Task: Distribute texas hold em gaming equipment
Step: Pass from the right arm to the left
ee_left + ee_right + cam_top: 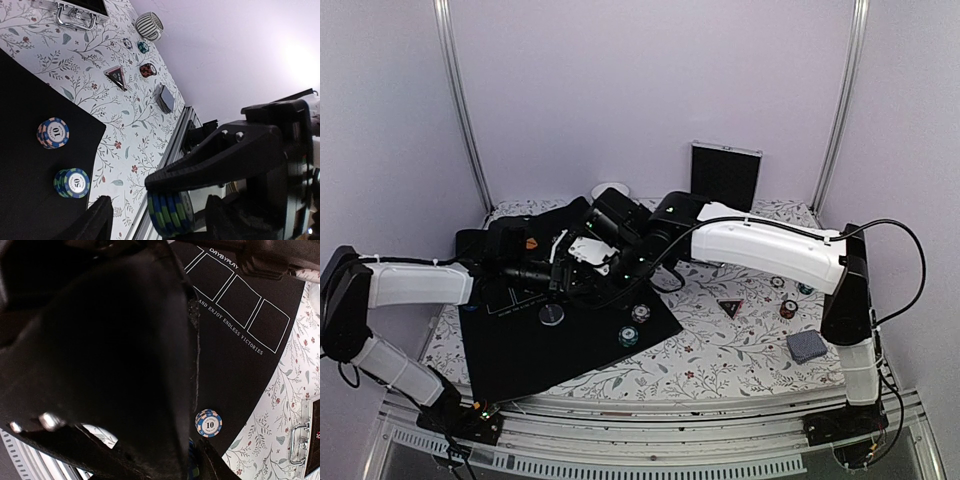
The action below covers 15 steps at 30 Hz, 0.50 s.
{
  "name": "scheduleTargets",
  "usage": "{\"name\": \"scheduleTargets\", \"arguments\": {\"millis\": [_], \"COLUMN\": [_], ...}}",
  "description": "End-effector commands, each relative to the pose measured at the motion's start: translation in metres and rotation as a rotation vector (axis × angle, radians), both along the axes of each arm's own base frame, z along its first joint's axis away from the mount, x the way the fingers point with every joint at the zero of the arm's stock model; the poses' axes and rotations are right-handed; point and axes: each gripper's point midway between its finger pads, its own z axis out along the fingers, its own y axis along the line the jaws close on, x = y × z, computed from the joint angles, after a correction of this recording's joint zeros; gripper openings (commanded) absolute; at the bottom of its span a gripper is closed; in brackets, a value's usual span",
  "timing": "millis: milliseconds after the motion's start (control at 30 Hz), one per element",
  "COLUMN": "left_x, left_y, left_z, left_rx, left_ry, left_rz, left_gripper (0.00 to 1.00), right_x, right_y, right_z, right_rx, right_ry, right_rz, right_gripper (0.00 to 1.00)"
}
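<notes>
My right gripper (605, 262) is shut on a stack of blue-green poker chips (170, 212), held on edge above the black mat (520, 350). My left gripper (160, 222) is open, its fingers (97, 220) standing on either side of that stack without touching it. In the right wrist view only a sliver of the stack (192, 462) shows. On the mat lie a pink-blue "10" chip stack (640, 313), a green-blue "50" stack (629, 335) and the grey button (551, 315). The triangular marker (730, 307), loose chips (788, 309) and the card deck (806, 347) lie on the floral cloth.
The silver-edged black case (725, 172) stands at the back right. A small bowl (610, 190) sits at the back centre behind the arms. The mat has printed card boxes (240, 305). The table's metal front rail (650, 425) runs along the near edge.
</notes>
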Motion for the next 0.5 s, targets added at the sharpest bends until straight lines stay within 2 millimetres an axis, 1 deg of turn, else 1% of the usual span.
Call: {"name": "scheduleTargets", "arguments": {"millis": [0,133,200,300,467], "left_x": [-0.009,-0.010,-0.011,-0.012,-0.013], "left_y": [-0.015,-0.022,-0.022,-0.024,-0.027], "left_z": [0.008,0.005,0.004,0.001,-0.003], "left_rx": [-0.031,-0.030,-0.028,-0.024,-0.004], "left_ry": [-0.009,0.005,0.012,0.020,0.023], "left_rz": [-0.074,-0.098,-0.104,-0.111,-0.121], "left_gripper": [0.61,0.46,0.41,0.39,0.38], "right_x": [0.014,0.017,0.020,0.024,0.030], "right_y": [0.007,0.006,0.003,0.002,0.000], "right_z": [0.011,0.012,0.011,0.011,0.018], "right_rx": [0.026,0.019,0.007,0.000,0.010], "right_ry": [-0.067,-0.085,-0.102,-0.118,-0.148], "right_rz": [-0.027,-0.037,-0.049,-0.066,-0.097], "right_gripper": [0.02,0.02,0.02,0.02,0.02]}}
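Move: The blue-green chip stack, still held upright in the right hand's fingers, lies about 2 cm to the right of the left hand, level with it in depth and height. On the mat some 16 cm below, the 50-chip stack is roughly 6 cm back and 5 cm right, the 10-chip stack 2 cm back and 8 cm right, and the clear disc 10 cm left and 1 cm back. From the right hand, the left hand's fingertips are about 2 cm to the left, at its own height. Rightwards by only some 1.5 cm, the left hand eases farther over the chip stack while its half-open fingers close and stop on the chips, pinching them beside the right hand's fingers. The right hand keeps its grip unchanged, drifting about 1 cm forward and nearly as far right as the left hand takes hold. ##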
